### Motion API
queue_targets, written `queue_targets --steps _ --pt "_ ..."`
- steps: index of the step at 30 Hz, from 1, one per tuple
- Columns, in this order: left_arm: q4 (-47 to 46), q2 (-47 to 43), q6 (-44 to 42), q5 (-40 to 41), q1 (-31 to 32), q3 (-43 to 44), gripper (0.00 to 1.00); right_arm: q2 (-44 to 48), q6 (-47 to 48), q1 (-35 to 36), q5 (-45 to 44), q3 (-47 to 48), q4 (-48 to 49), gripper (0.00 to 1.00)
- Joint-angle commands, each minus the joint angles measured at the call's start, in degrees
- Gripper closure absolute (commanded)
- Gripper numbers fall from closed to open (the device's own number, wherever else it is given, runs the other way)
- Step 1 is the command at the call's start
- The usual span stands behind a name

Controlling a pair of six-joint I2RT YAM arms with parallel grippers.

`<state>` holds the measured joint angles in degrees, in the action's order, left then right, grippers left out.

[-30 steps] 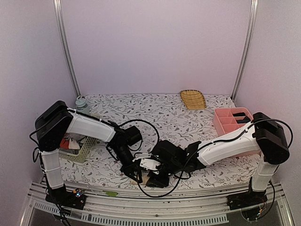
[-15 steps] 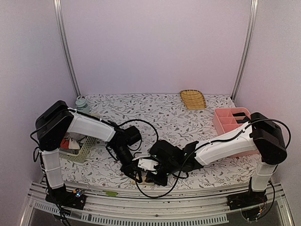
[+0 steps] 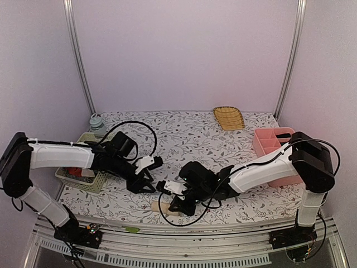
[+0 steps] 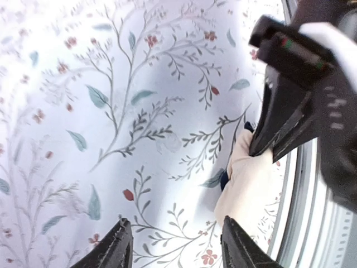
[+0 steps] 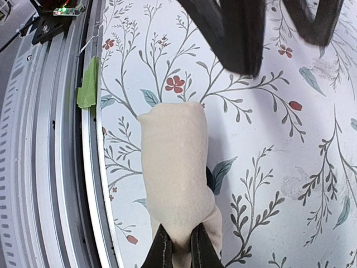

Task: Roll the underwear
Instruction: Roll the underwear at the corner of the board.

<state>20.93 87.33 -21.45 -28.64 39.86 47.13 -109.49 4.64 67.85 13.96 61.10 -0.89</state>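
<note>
The beige underwear lies as a tight roll on the flowered cloth close to the table's front rail, with a bit of black edging showing at its side. My right gripper is shut on one end of the roll, its two fingertips pinching the cloth. In the top view the underwear sticks out to the left of the right gripper. My left gripper hangs open, apart from the roll and up-left of it. The left wrist view shows the left gripper with nothing between its fingers and the underwear beyond.
A green basket with red and white cloth stands at the left, a small bottle behind it. A pink divided box sits at the right and a yellow woven tray at the back. Green tape marks the front rail.
My left gripper has let go of the roll, opened and drawn back to the left. My right gripper has shut on the roll's end.
</note>
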Motion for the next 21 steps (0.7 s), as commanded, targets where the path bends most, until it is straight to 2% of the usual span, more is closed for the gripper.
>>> queue_targets --steps 1,5,10,14,21 --pt "-11.81 -11.31 -3.02 3.19 0.46 -7.62 0.45 -4.04 -4.30 -1.88 7.25 -1.50 -3.82 1.00" --pt "-14.64 -19.86 -4.73 6.31 4.87 -14.58 0.45 -5.36 -6.54 -2.88 10.42 -1.04 -4.27 1.00" --pt "-14.95 -23.84 -8.07 16.23 14.99 -19.35 0.45 -6.62 -7.56 -3.65 13.10 -0.48 -4.32 1.00" --pt "-17.49 -21.63 -9.58 20.30 19.61 -19.69 0.46 -7.20 -7.72 -3.72 13.29 -0.27 -4.42 1.00" --pt "-20.05 -11.52 -12.12 21.47 21.79 -16.60 0.52 -7.38 -7.46 -3.77 12.46 0.17 -4.77 1.00"
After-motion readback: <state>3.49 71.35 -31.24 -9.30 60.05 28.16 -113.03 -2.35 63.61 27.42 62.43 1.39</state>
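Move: The rolled underwear's middle is about 7 cm back, 5 cm to the right and 5 cm below the left hand, its free left end nearly straight back from that hand. The right gripper, already shut on the roll, is some 9 cm right, 7 cm back and 4 cm below; the green tape about 14 cm back, 6 cm left and 7 cm below. From the right hand, the roll's middle lies 4 cm left, level fore and aft, 1 cm below. Up first by some 4 cm, then back about 7 cm towards the table edge and down again to roughly its starting height, the left hand arcs to the roll's free end, wrist rolling about 30 degrees clockwise, fingers staying half open above the cloth. The right hand stays in place, keeps its pinch on the roll and turns slightly. ##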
